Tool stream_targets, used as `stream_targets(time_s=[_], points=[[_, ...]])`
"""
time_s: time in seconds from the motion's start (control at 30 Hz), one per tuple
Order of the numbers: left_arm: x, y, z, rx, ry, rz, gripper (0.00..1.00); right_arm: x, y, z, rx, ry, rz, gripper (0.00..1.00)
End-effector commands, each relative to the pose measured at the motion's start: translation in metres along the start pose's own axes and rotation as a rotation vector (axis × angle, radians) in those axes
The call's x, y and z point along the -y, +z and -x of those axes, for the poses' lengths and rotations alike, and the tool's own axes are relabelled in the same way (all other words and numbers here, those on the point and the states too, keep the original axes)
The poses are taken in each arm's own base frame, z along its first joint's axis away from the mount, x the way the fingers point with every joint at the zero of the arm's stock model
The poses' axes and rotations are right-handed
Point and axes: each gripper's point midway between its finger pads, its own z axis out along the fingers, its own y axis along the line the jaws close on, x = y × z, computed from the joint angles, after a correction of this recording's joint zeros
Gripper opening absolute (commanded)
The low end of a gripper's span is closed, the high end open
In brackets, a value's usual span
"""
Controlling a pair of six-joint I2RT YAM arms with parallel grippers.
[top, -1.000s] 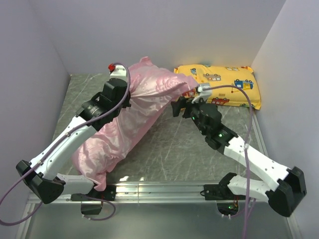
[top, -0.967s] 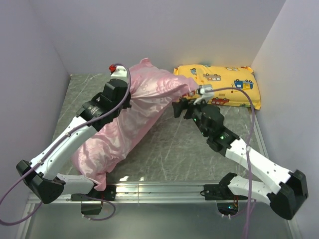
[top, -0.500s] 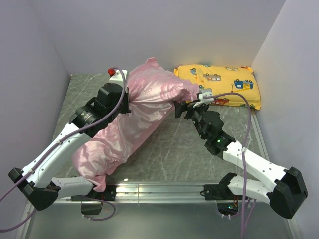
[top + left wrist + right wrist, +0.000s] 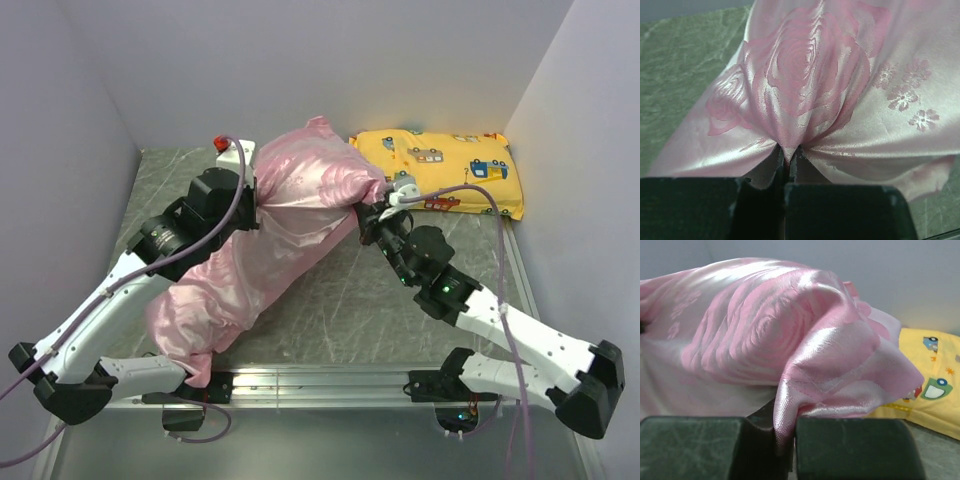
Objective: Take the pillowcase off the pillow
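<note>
The pink rose-patterned pillowcase (image 4: 270,235) lies diagonally across the table from the front left to the back middle, full and bulging. The white pillow is hidden inside it. My left gripper (image 4: 255,200) is shut on a fold of the pillowcase (image 4: 805,75) at its upper left side, the fabric pinched between the fingers (image 4: 787,160). My right gripper (image 4: 372,212) is shut on the hemmed corner of the pillowcase (image 4: 840,375) at its far right end, the cloth caught between the jaws (image 4: 785,435).
A yellow cartoon-vehicle pillow (image 4: 450,165) lies at the back right, against the pillowcase's corner; it shows in the right wrist view (image 4: 935,390). Walls enclose the table on three sides. A metal rail (image 4: 320,380) runs along the front edge.
Both grippers have moved with the fabric: the far end of the pillowcase has risen and bunched toward the back, and the right gripper has shifted left and closer to it.
</note>
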Motion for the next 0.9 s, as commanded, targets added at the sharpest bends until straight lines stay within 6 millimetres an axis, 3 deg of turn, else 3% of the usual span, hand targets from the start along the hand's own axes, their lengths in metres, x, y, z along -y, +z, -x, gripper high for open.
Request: stream_targets(time_s=[0.0,0.07,0.1,0.13,0.2,0.23,0.3,0.33,0.37,0.4,0.43,0.5,0.53,0.57,0.6,0.63,0.67,0.7,0.73,0.8,0.87], points=[[-0.008,-0.03,0.087,0.257,-0.062,0.037,0.0,-0.021,-0.031,0.058,0.059,0.019,0.085,0.0],[-0.022,-0.03,0.113,0.321,-0.063,0.148,0.0,-0.037,-0.048,0.081,0.078,0.071,0.182,0.0],[-0.029,-0.029,0.122,0.34,-0.062,0.199,0.0,-0.05,-0.058,0.076,0.032,0.066,0.235,0.0],[-0.027,-0.02,0.137,0.361,-0.061,0.24,0.0,-0.059,-0.066,0.095,0.051,0.097,0.276,0.0],[-0.048,-0.013,0.152,0.388,-0.005,0.429,0.0,-0.086,-0.082,0.098,-0.007,0.115,0.405,0.0],[-0.053,0.008,0.155,0.375,0.04,0.517,0.0,-0.109,-0.096,0.119,0.004,0.156,0.502,0.0],[-0.061,0.029,0.167,0.372,0.102,0.6,0.01,-0.132,-0.104,0.119,-0.043,0.138,0.551,0.0],[-0.063,0.06,0.172,0.346,0.108,0.6,0.0,-0.15,-0.118,0.137,-0.019,0.129,0.612,0.0],[-0.058,0.08,0.171,0.337,0.057,0.554,0.0,-0.152,-0.117,0.141,-0.015,0.116,0.599,0.0],[-0.038,0.11,0.155,0.258,0.073,0.406,0.0,-0.157,-0.114,0.137,-0.034,0.087,0.589,0.0],[-0.029,0.14,0.146,0.218,0.014,0.342,0.0,-0.144,-0.106,0.154,-0.009,0.096,0.506,0.0],[-0.006,0.166,0.118,0.125,0.01,0.224,0.0,-0.121,-0.089,0.158,0.006,0.093,0.356,0.0],[0.015,0.183,0.087,0.049,-0.005,0.123,0.01,-0.105,-0.08,0.153,0.003,0.094,0.273,0.0],[0.028,0.188,0.074,0.023,-0.019,0.056,0.01,-0.069,-0.061,0.151,0.009,0.103,0.16,0.0],[0.039,0.193,0.069,0.029,-0.041,-0.007,0.01,-0.056,-0.053,0.142,-0.018,0.12,0.134,0.0],[0.053,0.196,0.045,-0.03,-0.063,-0.088,0.01,-0.042,-0.043,0.125,-0.049,0.181,0.098,0.0],[0.058,0.197,0.037,-0.05,-0.076,-0.113,0.01,-0.023,-0.041,0.12,-0.043,0.201,0.044,0.0],[0.063,0.197,0.031,-0.068,-0.085,-0.137,0.0,0.009,-0.033,0.117,-0.018,0.216,-0.051,0.0],[0.071,0.194,0.023,-0.099,-0.092,-0.175,0.0,0.02,-0.03,0.1,-0.038,0.22,-0.088,0.0],[0.071,0.188,0.022,-0.098,-0.092,-0.162,0.0,0.027,-0.034,0.102,-0.021,0.232,-0.08,0.0],[0.072,0.165,0.038,-0.046,-0.088,-0.142,0.0,0.02,-0.04,0.11,-0.009,0.22,-0.027,0.0]])
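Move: Both shut grippers already hold the pink pillowcase aloft, about 27 cm apart. Its middle hangs some 6 cm back from the left hand, straight in line with it, 15 cm lower; from the right hand it lies 27 cm left, 7 cm back and 15 cm below. The yellow pillow lies roughly 25 cm ahead of the right hand, 27 cm to its right and 27 cm below. Keeping their pinch on the pink cloth, both hands whip it. The left swings up and forward, then right and steeply down, ending about 16 cm farther out, 11 cm right and 8 cm lower. The right yanks back and up some 14 cm while drifting left and turning counter-clockwise, then swings forward, right and down again, close to its start, tipping about 15 degrees downward. ##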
